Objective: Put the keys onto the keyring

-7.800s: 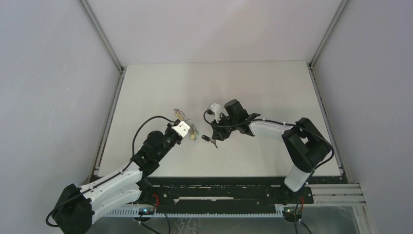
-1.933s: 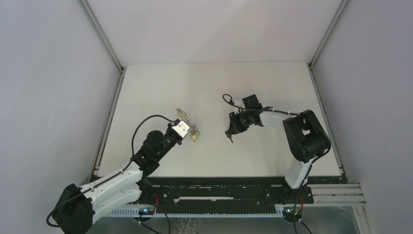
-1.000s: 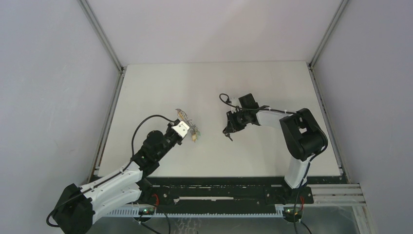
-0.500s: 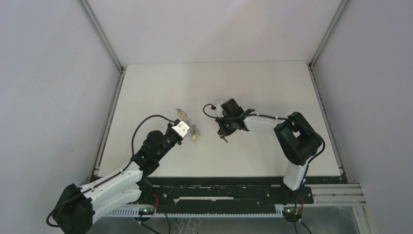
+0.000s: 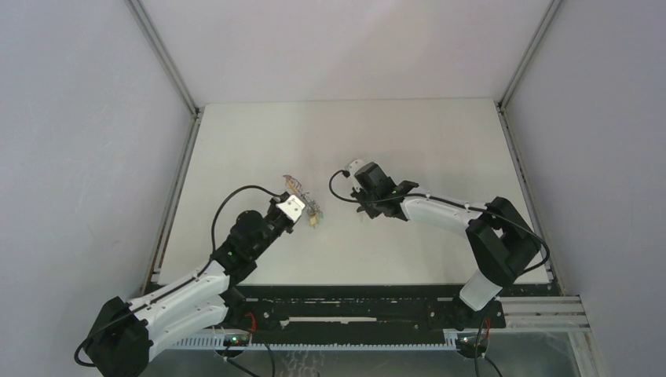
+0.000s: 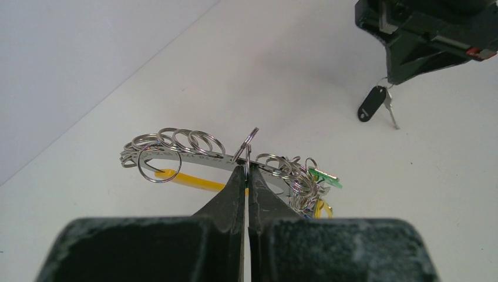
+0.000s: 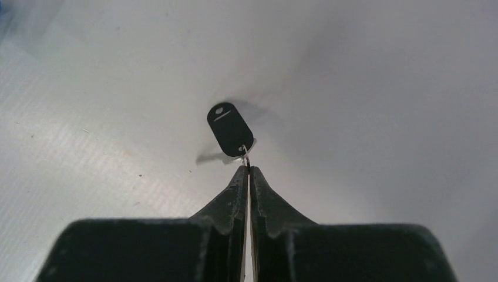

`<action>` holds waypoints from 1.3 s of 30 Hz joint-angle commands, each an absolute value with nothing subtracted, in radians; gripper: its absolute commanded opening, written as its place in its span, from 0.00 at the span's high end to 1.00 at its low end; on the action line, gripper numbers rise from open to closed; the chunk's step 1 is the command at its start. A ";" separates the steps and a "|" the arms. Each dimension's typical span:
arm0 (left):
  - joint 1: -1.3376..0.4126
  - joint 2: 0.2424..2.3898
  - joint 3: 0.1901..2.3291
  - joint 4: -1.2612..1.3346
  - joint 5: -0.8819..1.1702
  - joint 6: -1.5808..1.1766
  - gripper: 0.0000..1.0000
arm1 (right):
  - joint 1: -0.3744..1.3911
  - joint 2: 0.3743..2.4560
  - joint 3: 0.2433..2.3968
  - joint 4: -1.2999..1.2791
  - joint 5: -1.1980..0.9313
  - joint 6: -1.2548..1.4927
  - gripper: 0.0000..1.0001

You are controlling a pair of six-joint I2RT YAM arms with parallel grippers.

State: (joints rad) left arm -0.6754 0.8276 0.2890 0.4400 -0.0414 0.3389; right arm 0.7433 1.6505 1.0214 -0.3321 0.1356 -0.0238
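Observation:
The keyring (image 6: 176,150) is a curved silver band strung with several small rings, a yellow strip and a green tag (image 6: 325,176). My left gripper (image 6: 247,168) is shut on one upright ring at its middle. From above, the keyring (image 5: 294,184) juts past the left gripper (image 5: 305,206). The key (image 7: 229,128), silver with a separate black tag beside it, hangs from a tiny ring pinched in my shut right gripper (image 7: 247,168). The left wrist view shows the key (image 6: 372,104) dangling under the right gripper, to the right of the keyring. From above, the right gripper (image 5: 364,206) sits a short way right of the left one.
The white table (image 5: 432,141) is bare around both arms. Metal rails run along its left edge (image 5: 179,188) and right edge (image 5: 525,181), with grey walls behind them. A black cable (image 5: 336,188) loops off the right wrist.
My right gripper has shut on the key's small ring and swung left toward the keyring, carrying the key. The left arm and the keyring have not moved.

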 commanded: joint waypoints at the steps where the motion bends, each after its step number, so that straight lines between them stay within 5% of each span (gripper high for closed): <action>1: -0.670 0.798 0.288 0.514 -0.040 0.320 1.00 | 0.757 1.581 0.978 -0.317 0.254 -0.035 1.00; 15: -0.671 0.761 0.278 0.519 -0.044 0.312 1.00 | 0.858 1.385 0.919 -0.609 0.414 0.073 1.00; 23: -0.672 0.751 0.274 0.523 -0.052 0.309 1.00 | 0.945 1.338 0.949 -0.758 0.272 0.132 1.00; 39: -0.672 0.750 0.265 0.529 -0.085 0.314 1.00 | 0.863 1.667 1.031 -0.377 0.279 0.009 1.00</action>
State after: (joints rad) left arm -0.6754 0.7647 0.2890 0.4412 -0.0673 0.3237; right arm 0.8886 1.6287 0.9634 -0.5209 0.2630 0.0586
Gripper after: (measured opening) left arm 0.010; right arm 0.002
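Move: The keyring hangs from the left fingers; from the right hand its middle is roughly 15 cm to the left, about 2 cm back and some 9 cm higher. The key with its black tag is already in the right fingers, hanging straight below them by about 2 cm, and bare table lies about 5 cm directly beneath that hand. From the left hand this key is about 15 cm to the right, some 2 cm farther out and 13 cm lower. Keeping its shut fingers on the small ring of the black-tagged key, the right hand swings away from the keyring, first to the right and then back towards its base, about 10 cm back and 5 cm right while rising some 3 cm, then turns round and comes forward, left and down about 5 cm towards the bare table, tilted some 10 to 15 degrees with its left side lower. The left hand keeps its pinch on the keyring's split ring and lifts by about 2 cm, its fingers tipping up only slightly. ##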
